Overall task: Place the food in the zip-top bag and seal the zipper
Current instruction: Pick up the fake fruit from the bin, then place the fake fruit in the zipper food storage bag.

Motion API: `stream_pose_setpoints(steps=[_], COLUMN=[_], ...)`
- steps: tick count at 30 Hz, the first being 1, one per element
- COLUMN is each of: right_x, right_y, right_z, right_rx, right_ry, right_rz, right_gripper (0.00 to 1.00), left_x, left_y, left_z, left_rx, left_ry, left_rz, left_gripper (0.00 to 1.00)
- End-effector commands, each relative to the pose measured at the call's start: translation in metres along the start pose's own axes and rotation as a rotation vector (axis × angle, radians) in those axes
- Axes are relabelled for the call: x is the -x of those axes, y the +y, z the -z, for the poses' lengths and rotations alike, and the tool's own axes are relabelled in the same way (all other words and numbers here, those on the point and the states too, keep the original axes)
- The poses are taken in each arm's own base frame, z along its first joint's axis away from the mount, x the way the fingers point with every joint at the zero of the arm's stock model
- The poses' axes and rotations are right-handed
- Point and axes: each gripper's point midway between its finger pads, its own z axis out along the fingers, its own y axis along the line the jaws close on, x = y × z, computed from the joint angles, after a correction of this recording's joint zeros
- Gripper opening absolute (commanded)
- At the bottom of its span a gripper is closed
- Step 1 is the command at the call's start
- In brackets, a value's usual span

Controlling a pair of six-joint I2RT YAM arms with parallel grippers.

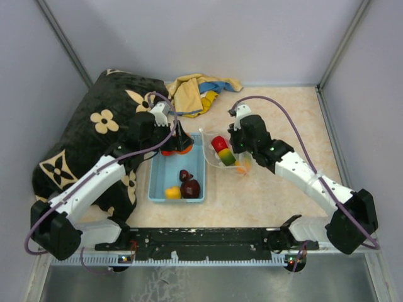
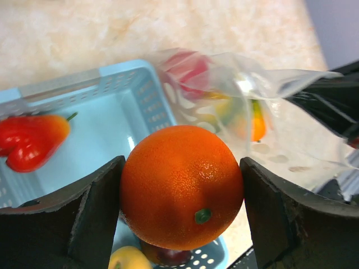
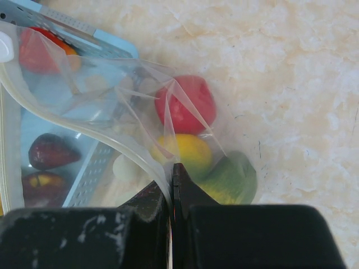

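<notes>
My left gripper (image 1: 175,146) is shut on an orange toy fruit (image 2: 180,185) and holds it above the far end of the blue basket (image 2: 129,73), next to the mouth of the zip-top bag (image 2: 269,112). My right gripper (image 3: 173,171) is shut on the bag's whitish zipper strip (image 3: 84,131) and holds the mouth up. Inside the bag (image 1: 217,154) lie a red fruit (image 3: 188,103), a yellow one (image 3: 190,151) and a green one (image 3: 233,179). In the basket are a red pepper (image 2: 31,140), two dark maroon fruits (image 1: 189,185) and a yellow fruit (image 1: 172,192).
The basket (image 1: 155,189) stands just left of the bag. A black cushion with cream flowers (image 1: 94,132) fills the left side, under my left arm. A yellow and blue cloth (image 1: 198,91) lies at the back. Grey walls close in the table.
</notes>
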Motion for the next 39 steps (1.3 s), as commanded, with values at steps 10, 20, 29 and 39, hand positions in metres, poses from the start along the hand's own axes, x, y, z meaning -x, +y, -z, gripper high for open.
stream_pose_setpoints(steps=[10,20,29,39], right_x=[0.067,0.082,0.087,0.086], right_y=[0.011,0.013,0.017,0.018], right_z=[0.022,0.036,0.045,0.045], right_rx=[0.052,0.07,0.091,0.097], right_ry=[-0.2,-0.249,-0.268,-0.273], right_rz=[0.009,0.006,-0.005,-0.028], right_gripper=[0.02,0.02,0.02,0.02], left_x=[0.037,0.055,0.038,0.022], left_y=[-0.129,-0.146,-0.14,-0.131], left_z=[0.035,0.019,-0.009,-0.03], left_rx=[-0.424,-0.453,-0.419,-0.313], left_ry=[-0.173,-0.254,-0.238,-0.21], left_rz=[-0.15,-0.195,-0.214,-0.232], left_gripper=[0.64,0.64,0.67,0.78])
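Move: About 12 cm to the right of the left hand, 1 cm back and 8 cm lower, lies the open mouth of the zip-top bag; that hand already holds the orange. The red fruit inside the bag is some 13 cm right, 10 cm ahead and 17 cm below; the red pepper in the bin is 7 cm ahead, 7 cm left and equally low. From the right hand, which holds the bag's rim, the mouth is about 5 cm left, 2 cm back and 6 cm lower. Swinging right about 12 cm with the orange still gripped, the left hand climbs some 8 cm while first drawing back 5 cm, then comes forward half of that and sinks 3 cm over the bag mouth, turning some 20 degrees clockwise with its fingertips tipping up. The right hand stays shut on the rim and lifts it about 4 cm. ##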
